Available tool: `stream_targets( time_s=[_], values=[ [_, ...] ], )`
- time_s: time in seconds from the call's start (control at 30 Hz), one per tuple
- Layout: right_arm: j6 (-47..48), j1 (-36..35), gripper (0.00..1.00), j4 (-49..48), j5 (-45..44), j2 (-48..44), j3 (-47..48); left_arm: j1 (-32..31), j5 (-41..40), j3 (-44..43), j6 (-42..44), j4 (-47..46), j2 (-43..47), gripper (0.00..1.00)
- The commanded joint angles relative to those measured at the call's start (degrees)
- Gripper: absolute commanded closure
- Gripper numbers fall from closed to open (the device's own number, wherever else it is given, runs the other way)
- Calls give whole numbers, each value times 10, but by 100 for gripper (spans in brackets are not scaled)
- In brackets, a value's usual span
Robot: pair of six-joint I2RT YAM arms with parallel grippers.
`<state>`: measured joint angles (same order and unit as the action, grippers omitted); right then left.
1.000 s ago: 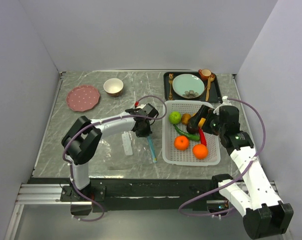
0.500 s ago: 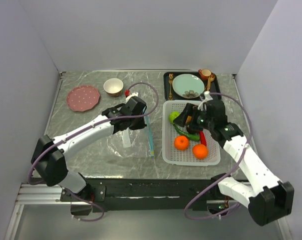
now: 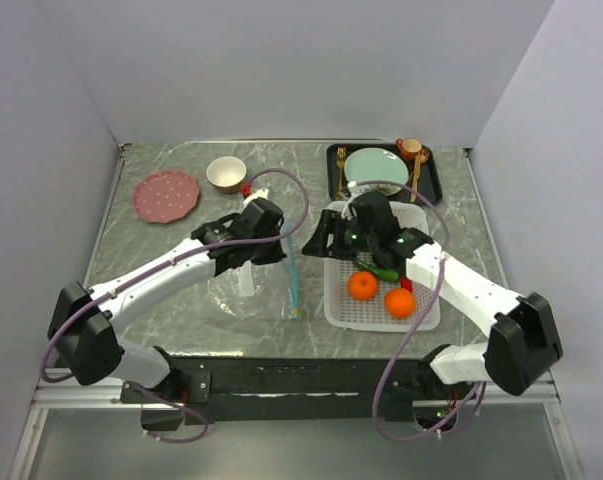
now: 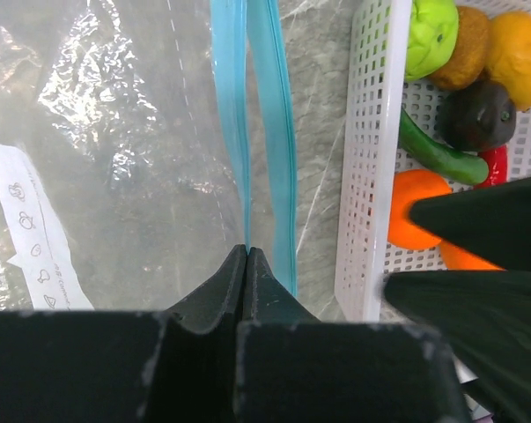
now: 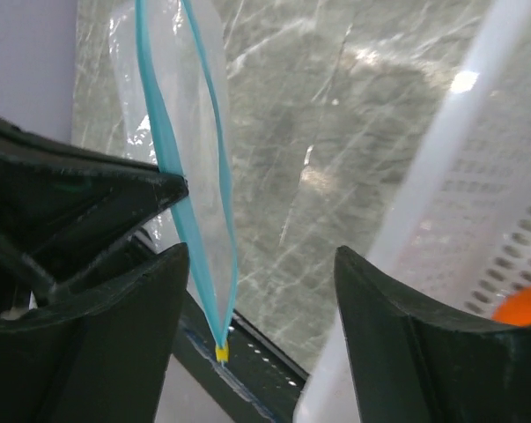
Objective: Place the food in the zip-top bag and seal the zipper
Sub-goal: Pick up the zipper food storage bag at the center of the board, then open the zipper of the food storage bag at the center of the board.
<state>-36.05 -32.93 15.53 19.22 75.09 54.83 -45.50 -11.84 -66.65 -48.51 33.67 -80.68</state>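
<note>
My left gripper is shut on one side of the teal-blue zipper, holding the mouth of the clear zip-top bag apart. The other strip hangs free beside it. In the top view the left gripper sits near the middle of the bag's zipper. My right gripper is open between the bag and the basket. In its own view the right gripper straddles the zipper, gripping nothing. The food lies in the basket: a green apple, oranges, a dark round one, a green pepper and a red chili.
The white mesh basket stands right of the bag. Behind it is a black tray with a teal plate, a cup and gold cutlery. A pink plate and a small bowl sit at the back left.
My right gripper has swung left from over the basket to the bag's mouth and narrowed somewhat. The left arm has risen while keeping its hold on the zipper.
</note>
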Motion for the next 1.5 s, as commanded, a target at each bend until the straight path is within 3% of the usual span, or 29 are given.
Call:
stream_targets(
  time_s=[0.0, 0.4, 0.5, 0.67, 0.73, 0.8, 1.2, 1.47],
  values=[
    [-11, -26, 28, -28, 0, 36, 53, -2, 10, -10, 13, -11, 24, 99],
    [-17, -42, 34, -48, 8, 115, 77, -2, 16, -19, 18, -12, 28, 99],
    [-17, -43, 53, -53, 13, 129, 82, -1, 29, -12, 16, -24, 35, 99],
    [-18, -43, 70, -62, 7, 137, 82, -2, 16, -17, 16, -9, 39, 99],
    [-21, -43, 88, -62, 1, 140, 82, -1, 10, -19, 17, -3, 44, 99],
    [-19, -43, 94, -60, -1, 148, 87, -1, -3, -23, 16, 3, 47, 99],
    [-23, -43, 100, -62, -48, 195, 129, 22, -93, -44, 5, 75, 69, 99],
    [-39, -43, 100, -70, -71, 240, 150, 62, -95, -33, 2, 105, 100, 99]
  ],
)
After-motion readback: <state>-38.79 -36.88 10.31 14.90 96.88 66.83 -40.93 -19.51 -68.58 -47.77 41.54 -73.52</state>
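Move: My right hand, open, is about to take the free right-hand lip of the zip-top bag, about 4 cm to its left, 1 cm ahead and 4 cm below. The food basket's middle lies some 17 cm to its right, level ahead, and the nearer orange 12 cm right and 4 cm back, both about 9 cm lower. My left hand already holds the other lip raised; the free one is roughly 3 cm right, 3 cm ahead and 3 cm below it. I bring my right hand left and down onto the bag's free lip, about 4 cm each way, and shut its fingers to pinch the blue zipper strip, while my left keeps its grip on the other lip almost in place. Then I push the right hand's lip some 4 cm forward and slightly down, and draw my left hand away, about 6 cm left and a little up, to part the mouth. ##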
